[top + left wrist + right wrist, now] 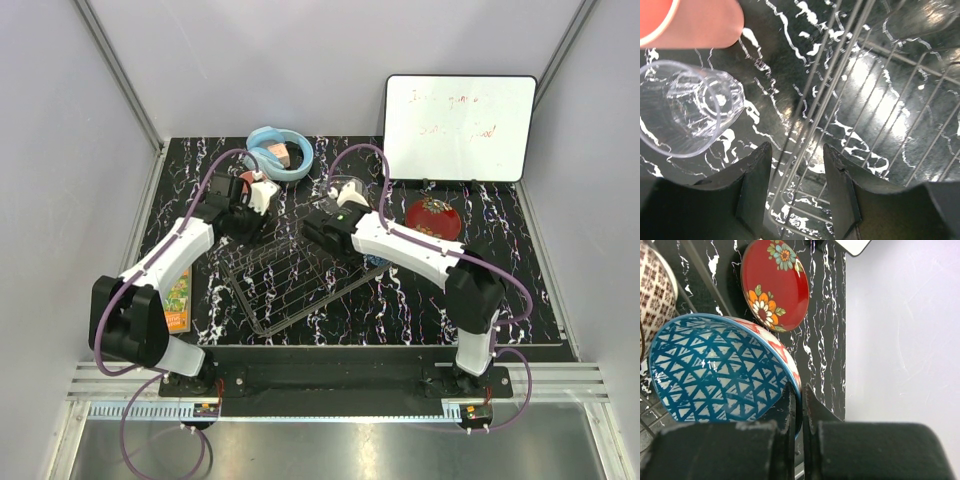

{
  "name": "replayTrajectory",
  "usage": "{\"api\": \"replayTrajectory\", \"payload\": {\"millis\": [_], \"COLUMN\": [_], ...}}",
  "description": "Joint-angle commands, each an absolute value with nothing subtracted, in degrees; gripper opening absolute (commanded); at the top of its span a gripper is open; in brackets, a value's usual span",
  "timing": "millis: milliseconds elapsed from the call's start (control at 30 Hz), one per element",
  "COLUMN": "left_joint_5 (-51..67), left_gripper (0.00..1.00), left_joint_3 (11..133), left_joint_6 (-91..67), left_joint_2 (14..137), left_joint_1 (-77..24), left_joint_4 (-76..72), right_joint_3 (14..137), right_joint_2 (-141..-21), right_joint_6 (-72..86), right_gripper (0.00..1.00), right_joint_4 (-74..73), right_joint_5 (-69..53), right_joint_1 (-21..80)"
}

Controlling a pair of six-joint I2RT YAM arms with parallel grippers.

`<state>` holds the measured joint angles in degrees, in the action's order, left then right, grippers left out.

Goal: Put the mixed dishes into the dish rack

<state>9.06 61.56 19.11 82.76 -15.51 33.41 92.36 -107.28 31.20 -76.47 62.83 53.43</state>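
My right gripper (801,400) is shut on the rim of the blue patterned bowl (715,370), holding it tilted over the dish rack's (290,285) far right part. In the top view this gripper (318,228) hides the bowl. A small beige patterned bowl (655,290) shows at the left edge. The red gold-decorated dish (775,282) lies on the table beyond (433,217). My left gripper (797,165) is open above the dish rack's corner wires (840,100), nothing between its fingers. Left of it, a clear tumbler (687,107) stands upright beside the salmon-pink cup (690,20).
Light blue headphones (280,152) lie at the back of the table. A whiteboard (460,125) stands at the back right. An orange book (178,300) lies left of the rack, partly under my left arm. Grey walls enclose the table.
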Motion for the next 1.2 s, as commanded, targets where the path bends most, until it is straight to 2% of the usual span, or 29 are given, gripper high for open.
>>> {"api": "replayTrajectory", "payload": {"millis": [0, 67, 267, 333, 400, 433, 500, 533, 733, 1000, 1167], "left_joint_5": [10.5, 10.3, 9.3, 9.1, 9.0, 9.1, 8.7, 8.5, 7.7, 6.9, 8.2], "left_gripper": [0.49, 0.49, 0.49, 0.49, 0.49, 0.49, 0.49, 0.49, 0.49, 0.48, 0.53], "left_joint_3": [65.4, 66.4, 68.7, 69.0, 69.1, 69.1, 69.2, 69.2, 68.7, 67.1, 71.0], "left_joint_6": [17.6, 17.3, 16.8, 16.7, 16.8, 16.8, 16.9, 16.9, 17.2, 18.6, 17.8], "left_joint_2": [83.2, 84.2, 86.3, 86.6, 86.7, 86.8, 86.8, 86.9, 86.3, 84.3, 80.1], "left_joint_1": [-17.8, -19.2, -21.8, -22.2, -22.5, -22.6, -22.7, -22.8, -22.9, -23.2, -23.2], "left_joint_4": [32.2, 32.2, 32.2, 32.2, 32.2, 32.2, 32.2, 32.2, 32.2, 32.6, 37.2], "right_joint_3": [93.1, 93.1, 92.6, 91.9, 91.3, 91.2, 91.2, 91.2, 92.2, 111.8, 105.6], "right_joint_2": [-109.9, -111.4, -114.3, -113.6, -112.9, -112.1, -111.6, -111.2, -108.8, -103.4, -102.7], "right_joint_6": [31.9, 33.2, 36.2, 37.1, 37.8, 37.9, 38.0, 37.9, 37.9, 41.9, 30.1], "right_gripper": [0.00, 0.00, 0.18, 0.36, 0.46, 0.54, 0.57, 0.61, 0.65, 0.68, 0.68], "right_joint_4": [-90.5, -91.1, -92.5, -92.5, -92.5, -92.5, -92.5, -92.5, -92.6, -92.6, -74.4], "right_joint_5": [62.5, 61.4, 60.0, 58.9, 58.2, 57.6, 57.3, 57.3, 58.6, 64.0, 58.1], "right_joint_1": [56.9, 58.7, 63.5, 63.6, 63.6, 63.7, 63.6, 63.6, 63.6, 60.7, 50.5]}}
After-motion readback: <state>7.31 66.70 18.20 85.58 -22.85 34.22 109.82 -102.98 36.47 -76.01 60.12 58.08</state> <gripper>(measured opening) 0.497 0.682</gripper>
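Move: The right hand still pinches the blue bowl by its rim; the bowl's place in the dish rack lies about 3 cm back, 5 cm left and 8 cm below. The tan bowl stands some 2 cm ahead and 9 cm left, the red dish 5 cm ahead and 9 cm right. From the left hand that place is roughly 5 cm back, 22 cm right; the rack's middle 5 cm back, 11 cm right. Right hand lowers the blue bowl 5 cm back-left, opens, then rises some 14 cm; left hand shifts rightward. ##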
